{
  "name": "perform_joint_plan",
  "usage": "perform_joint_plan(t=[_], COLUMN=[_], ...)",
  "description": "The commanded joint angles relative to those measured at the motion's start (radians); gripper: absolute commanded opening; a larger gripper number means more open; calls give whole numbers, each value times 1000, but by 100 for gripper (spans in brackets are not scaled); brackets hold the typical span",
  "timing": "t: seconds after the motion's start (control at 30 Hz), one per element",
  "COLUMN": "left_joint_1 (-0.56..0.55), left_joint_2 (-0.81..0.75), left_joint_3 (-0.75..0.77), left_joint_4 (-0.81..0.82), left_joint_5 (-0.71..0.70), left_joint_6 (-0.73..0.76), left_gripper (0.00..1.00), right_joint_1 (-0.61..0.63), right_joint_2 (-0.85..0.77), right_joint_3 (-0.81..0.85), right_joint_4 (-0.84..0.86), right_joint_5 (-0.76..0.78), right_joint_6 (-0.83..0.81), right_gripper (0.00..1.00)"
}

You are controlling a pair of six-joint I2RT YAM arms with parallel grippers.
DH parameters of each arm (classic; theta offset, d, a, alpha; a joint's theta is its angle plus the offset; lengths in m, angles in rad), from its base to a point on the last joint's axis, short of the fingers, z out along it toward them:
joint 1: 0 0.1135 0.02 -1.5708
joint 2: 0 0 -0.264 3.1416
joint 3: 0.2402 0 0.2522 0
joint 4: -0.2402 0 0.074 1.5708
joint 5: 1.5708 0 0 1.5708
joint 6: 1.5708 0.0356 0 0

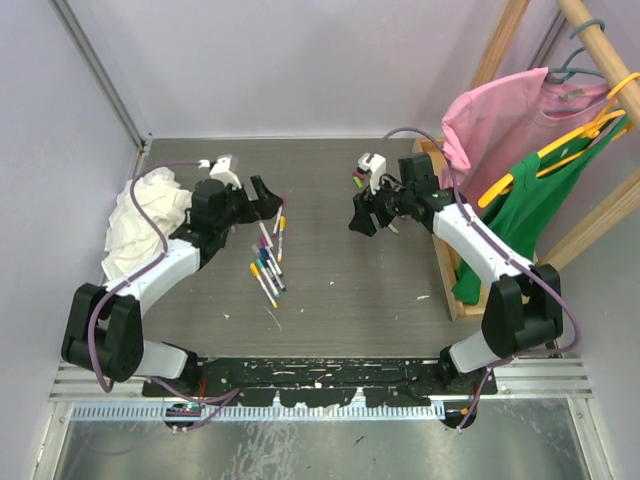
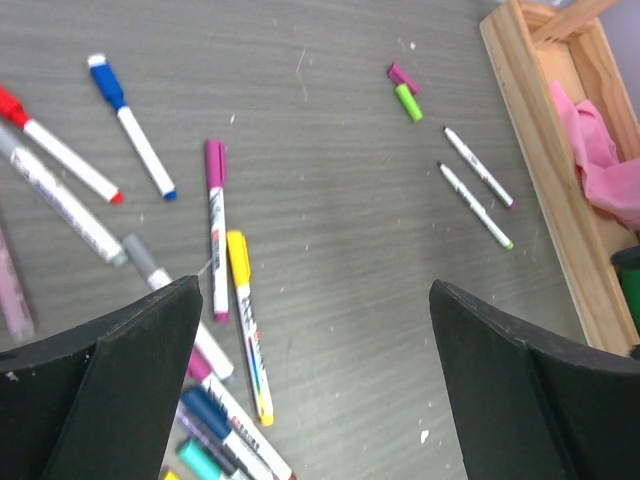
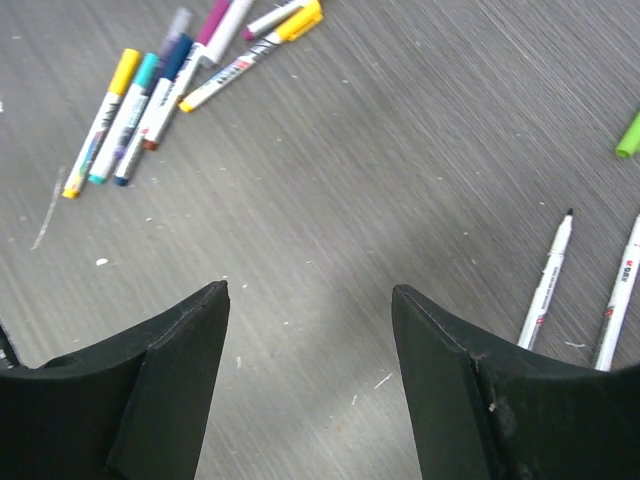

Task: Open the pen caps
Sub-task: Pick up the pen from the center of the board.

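Observation:
Several capped pens (image 1: 268,262) lie in a loose heap left of the table's middle. In the left wrist view a purple-capped pen (image 2: 215,225) and a yellow-capped pen (image 2: 248,335) lie just ahead of my left finger. My left gripper (image 2: 312,290) hangs wide open over bare table, at the heap's far edge (image 1: 264,197). A loose magenta cap (image 2: 403,76) and a loose green cap (image 2: 409,102) lie apart, near two uncapped pens (image 2: 476,187). My right gripper (image 3: 310,292) is open and holds nothing, with the uncapped pens (image 3: 547,280) to its right.
A crumpled white rag (image 1: 145,225) lies at the left edge behind my left arm. A wooden rack (image 2: 545,170) with a pink garment (image 1: 500,120) and a green garment (image 1: 530,200) stands along the right side.

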Motion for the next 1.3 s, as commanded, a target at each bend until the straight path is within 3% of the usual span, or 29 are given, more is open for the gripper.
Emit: perform_joint_plan(t=[0.0,0.13,0.33,0.5,0.6,0.9,1.0,1.27], left_joint_1=[29,15,-135,-213,-241,-355,-361,-358], left_joint_2=[-94,-162,-212,-175,-105,173,265,447], left_joint_3=[-90,-109,-143,-143,-108,127,204,385], left_joint_4=[8,-104,-264,-307,-330,-495,-527,-607], left_joint_5=[80,61,-215,-339,-368,-567,-614,-670], left_joint_6=[-72,-81,-16,-41,-69,-82,-55,27], left_gripper=[98,100,95,77,67,57,49,47], right_joint_1=[3,1,-7,-7,-6,-20,-22,-32], right_joint_2=[-137,-221,-238,-182,-169,-156,-154,-154], right_joint_3=[-77,-179,-196,-162,-151,-154,-154,-152], right_joint_4=[78,125,114,66,57,70,71,69], right_joint_5=[-119,-198,-228,-206,-172,-141,-142,-144], right_joint_6=[6,-31,-52,-46,-40,-19,-16,-15], right_gripper=[71,72,75,75,74,74,74,74])
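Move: The yellow-capped pen lies almost under the left hand, about 1 cm ahead, 3 cm right and 15 cm below. At pen height, a magenta-capped pen is about 6 cm ahead and 2 cm right, a grey-capped one 2 cm ahead and 1 cm left, and a magenta-capped, red-ended one 4 cm back and 1 cm left of this hand. From the right hand, the yellow-capped pen is some 21 cm left, 3 cm ahead and 14 cm below. The yellow-capped pen is approached from above by the left hand, which sinks about 13 cm, first drawing back some 9 cm, then coming forward again and edging right. Its wrist raises its left side roughly 35 degrees and tips the fingers down, while they narrow from wide open to about half, still empty. The right hand backs off about 5 cm, fingers staying open. ##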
